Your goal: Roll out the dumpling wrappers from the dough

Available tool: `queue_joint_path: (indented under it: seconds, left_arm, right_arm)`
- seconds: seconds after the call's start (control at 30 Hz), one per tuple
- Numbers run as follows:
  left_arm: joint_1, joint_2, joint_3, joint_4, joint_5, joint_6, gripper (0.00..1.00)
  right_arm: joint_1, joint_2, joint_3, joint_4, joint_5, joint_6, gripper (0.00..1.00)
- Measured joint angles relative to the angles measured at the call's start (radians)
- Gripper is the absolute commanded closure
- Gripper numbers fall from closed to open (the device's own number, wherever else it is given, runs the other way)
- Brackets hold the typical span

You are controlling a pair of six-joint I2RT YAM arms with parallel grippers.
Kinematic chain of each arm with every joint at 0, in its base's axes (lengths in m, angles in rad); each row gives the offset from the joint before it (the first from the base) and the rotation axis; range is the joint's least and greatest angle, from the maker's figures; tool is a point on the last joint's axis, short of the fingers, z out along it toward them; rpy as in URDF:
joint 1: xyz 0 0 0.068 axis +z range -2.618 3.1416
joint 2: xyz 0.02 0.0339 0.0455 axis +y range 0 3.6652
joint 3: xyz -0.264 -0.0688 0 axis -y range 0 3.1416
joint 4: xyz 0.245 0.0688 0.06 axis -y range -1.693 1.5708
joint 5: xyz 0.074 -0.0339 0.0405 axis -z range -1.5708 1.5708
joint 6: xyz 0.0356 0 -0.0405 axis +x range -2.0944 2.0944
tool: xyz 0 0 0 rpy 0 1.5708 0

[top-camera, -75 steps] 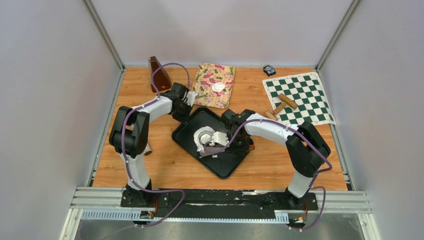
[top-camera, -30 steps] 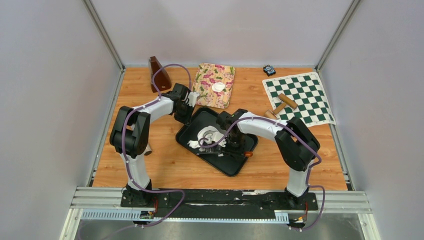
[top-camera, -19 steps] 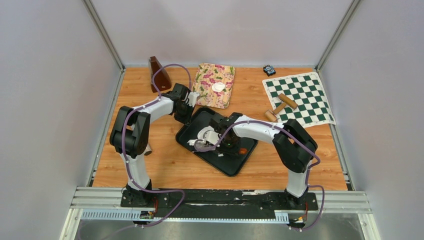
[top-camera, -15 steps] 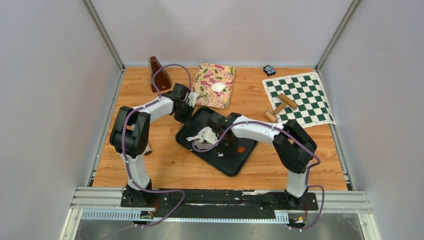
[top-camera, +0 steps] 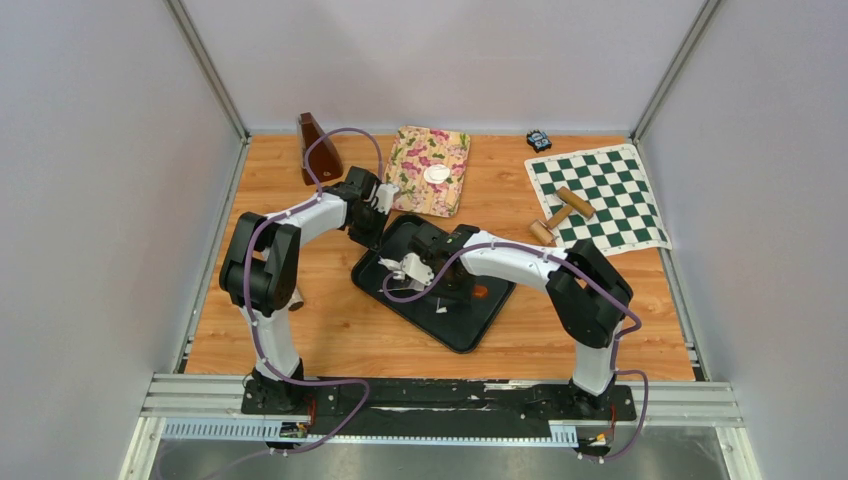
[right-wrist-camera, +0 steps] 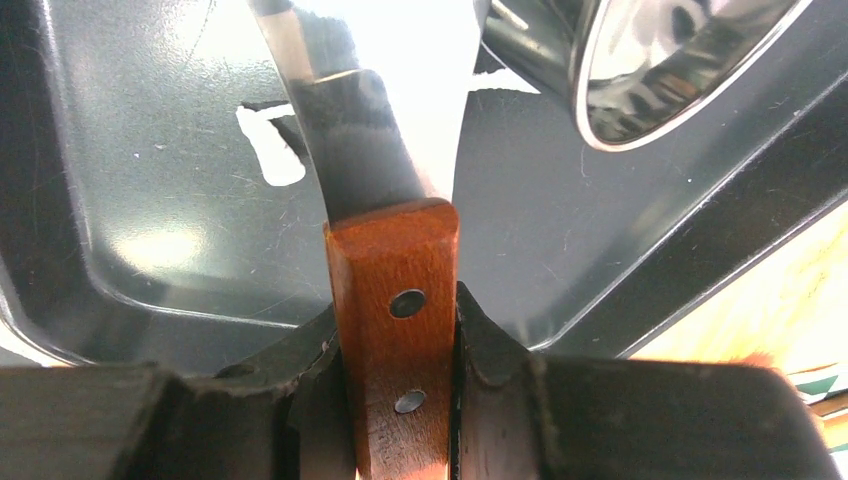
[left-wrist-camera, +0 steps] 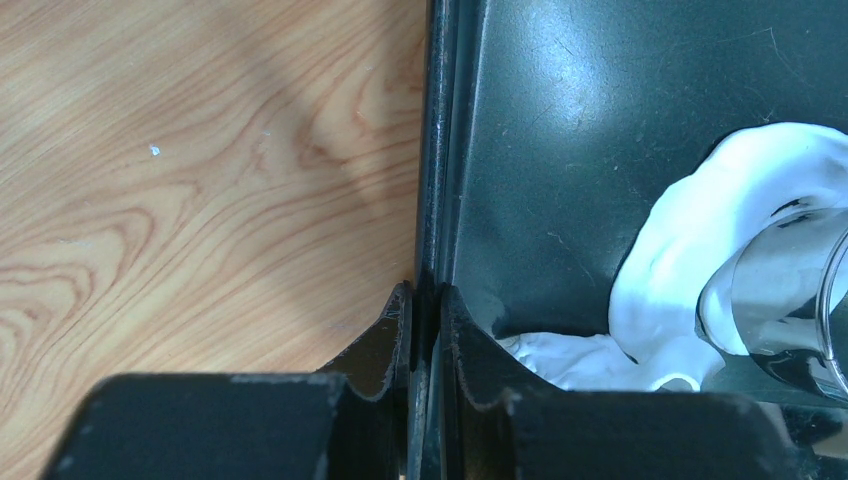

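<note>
A white dough lump [top-camera: 410, 268] lies in the black tray [top-camera: 470, 330], toward its left corner. My right gripper [top-camera: 455, 284] [right-wrist-camera: 397, 312] is shut on the wooden handle [right-wrist-camera: 393, 290] of a metal scraper. The scraper's blade [right-wrist-camera: 345, 110] reaches into the dough [right-wrist-camera: 400, 40]. A shiny ring cutter [right-wrist-camera: 670, 60] [left-wrist-camera: 790, 300] stands beside the dough [left-wrist-camera: 720, 210]. My left gripper [top-camera: 384, 220] [left-wrist-camera: 427, 300] is shut on the tray rim [left-wrist-camera: 437, 150]. One round dumpling wrapper [top-camera: 436, 174] rests on the floral mat [top-camera: 415, 190].
A brown metronome-shaped object [top-camera: 318, 150] stands at the back left. A green chessboard mat [top-camera: 610, 180] with a wooden rolling pin [top-camera: 562, 213] lies at the back right, and a small dark gadget [top-camera: 538, 140] sits behind it. A small dough scrap [right-wrist-camera: 272, 160] sticks to the tray floor.
My right gripper has slid the scraper across the tray to the left and farther back, pushing the dough toward the left corner. The tray shifted slightly. The left gripper has kept hold of the rim.
</note>
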Motion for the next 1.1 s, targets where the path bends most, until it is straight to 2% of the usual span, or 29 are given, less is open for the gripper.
queue_joint_path:
  seconds: [0.23,0.67,0.93,1.1]
  left_arm:
    - [0.0,0.0,0.0,0.002,0.002,-0.002,1.0]
    - [-0.004,0.0,-0.004,0.021,0.005,-0.025,1.0]
    - [-0.004,0.0,-0.004,0.021,0.005,-0.026,1.0]
    - [-0.004,0.0,-0.004,0.021,0.005,-0.026,1.0]
  right_arm:
    - [-0.023,0.014,0.002,0.005,-0.005,-0.019,1.0]
    - [-0.165,0.03,0.048,0.018,0.03,-0.048,1.0]
    - [-0.168,0.026,0.069,-0.007,0.04,-0.055,1.0]
    - [-0.168,-0.029,0.085,-0.026,0.055,-0.055,1.0]
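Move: The ring cutter, with the cut wrapper inside, stands about 8 cm to the left of my scraper-holding right hand, 4 cm ahead and some 2 cm lower. The dough scrap curls around its far-left side, roughly 12 cm left and 6 cm ahead of that hand; a small dough strip lies about 4 cm left and 3 cm back. From my left hand, already on the tray rim, the ring is some 10 cm right and 5 cm back. With the scraper still gripped and its blade pointing left, I sweep my right hand about 6 cm forward and 3 cm right past the strip towards the tray's far-right rim, turning slightly clockwise, then lift some 3 cm at the end. My left hand keeps its pinch on the tray rim and gets drawn along barely half a centimetre. ##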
